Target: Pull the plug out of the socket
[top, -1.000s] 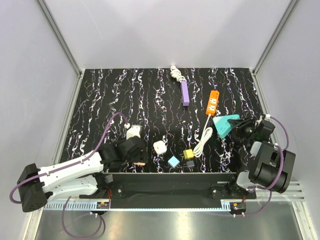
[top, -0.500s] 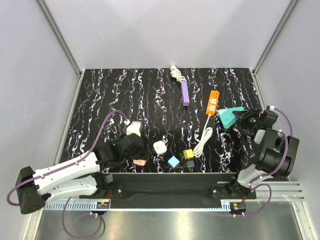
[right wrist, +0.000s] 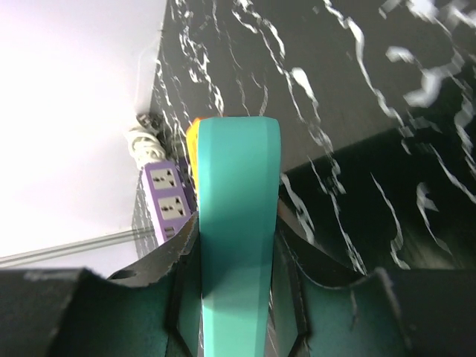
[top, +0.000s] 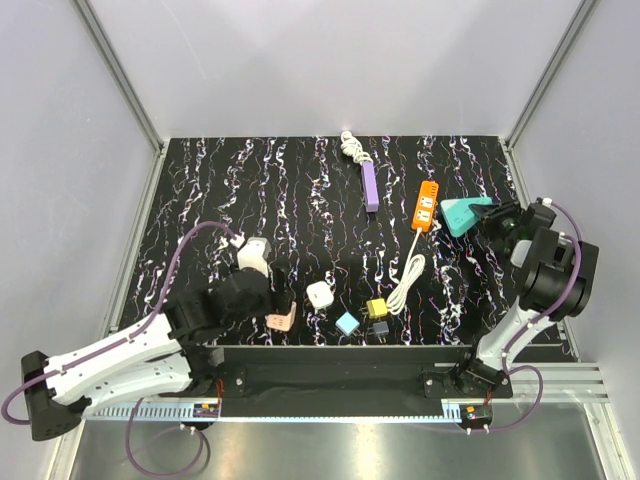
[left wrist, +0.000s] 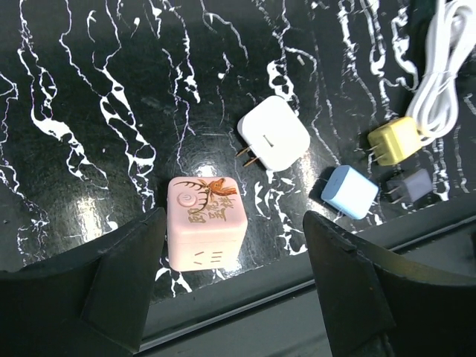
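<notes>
A pink cube socket (left wrist: 204, 232) stands on the black marbled table (top: 220, 190) near its front edge, with no plug in the faces I can see. It lies below and beyond the fingers of my open left gripper (left wrist: 234, 245), nearer the left finger (left wrist: 111, 282). A loose white plug (left wrist: 273, 134) lies just beyond it, prongs toward the cube. From above, the cube (top: 282, 319) sits beside my left gripper (top: 268, 300). My right gripper (top: 492, 220) is shut on a teal block (right wrist: 238, 223), held off the table at the far right (top: 462, 214).
Blue (left wrist: 349, 191), yellow (left wrist: 396, 140) and grey (left wrist: 411, 186) plugs lie right of the white one. An orange power strip (top: 427, 205) trails a white cable (top: 405, 280). A purple strip (top: 369, 186) lies at the back. The table's front rail (top: 340, 350) runs just below the cube.
My left arm has risen, uncovering the pink cube. The right arm has carried the teal block toward the far side.
</notes>
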`<state>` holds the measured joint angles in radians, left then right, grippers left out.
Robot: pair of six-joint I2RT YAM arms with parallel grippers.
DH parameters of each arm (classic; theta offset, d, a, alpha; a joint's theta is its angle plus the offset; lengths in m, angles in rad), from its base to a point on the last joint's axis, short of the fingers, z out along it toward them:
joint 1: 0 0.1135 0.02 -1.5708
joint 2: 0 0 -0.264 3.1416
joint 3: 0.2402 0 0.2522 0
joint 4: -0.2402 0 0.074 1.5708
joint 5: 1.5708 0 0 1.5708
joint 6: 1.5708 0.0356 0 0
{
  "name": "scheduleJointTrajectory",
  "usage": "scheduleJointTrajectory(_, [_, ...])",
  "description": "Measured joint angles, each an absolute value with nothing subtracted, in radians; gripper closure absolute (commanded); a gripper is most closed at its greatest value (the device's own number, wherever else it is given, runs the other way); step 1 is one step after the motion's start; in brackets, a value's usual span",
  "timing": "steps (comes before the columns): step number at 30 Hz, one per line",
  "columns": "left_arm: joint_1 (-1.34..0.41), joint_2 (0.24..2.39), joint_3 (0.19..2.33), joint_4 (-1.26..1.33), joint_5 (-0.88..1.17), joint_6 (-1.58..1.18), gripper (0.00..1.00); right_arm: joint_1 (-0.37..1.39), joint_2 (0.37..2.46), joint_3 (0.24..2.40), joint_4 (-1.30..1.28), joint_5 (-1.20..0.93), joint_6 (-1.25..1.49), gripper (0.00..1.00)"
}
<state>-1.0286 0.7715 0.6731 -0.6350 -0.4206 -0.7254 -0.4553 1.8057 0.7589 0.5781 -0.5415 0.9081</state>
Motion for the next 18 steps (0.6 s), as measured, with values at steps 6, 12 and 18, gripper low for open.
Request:
scheduleJointTrajectory(6, [-1.029, 0.692, 0.663, -0.634, -0.420, -0.735, 0.21, -0.430, 1.863, 0.844, 0.478, -0.477, 0.877, 0.11])
scheduleJointTrajectory(12, [-1.029, 0.651, 0.624, -0.635, -0.407, -0.769, 0.21, -0.427, 1.833, 0.930, 0.244, -0.358, 0.803, 0.00])
scheduleJointTrajectory(18, [-1.029, 0.612, 0.598, -0.627, -0.379, -0.800, 0.20, -0.408, 1.696, 0.989, -0.053, -0.195, 0.722, 0.00])
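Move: The teal triangle is still pinched in my right hand, its middle about 3 cm left of the hand point and 2 cm back. The orange socket strip I am bringing it beside lies some 12 cm to the left, about level fore and aft and 3 cm lower; the purple strip is about 27 cm left and 7 cm farther out. From my left hand the orange strip is roughly 28 cm ahead, 31 cm to the right and 10 cm below. I nudge my right hand a last 1 cm forward and open its fingers from a narrow pinch to fully wide, letting go of the teal triangle. The hand dips about 2.5 cm, then rises again while drawing back and to the right, away from the orange strip and clear of the triangle, tipping down some 20 degrees. ##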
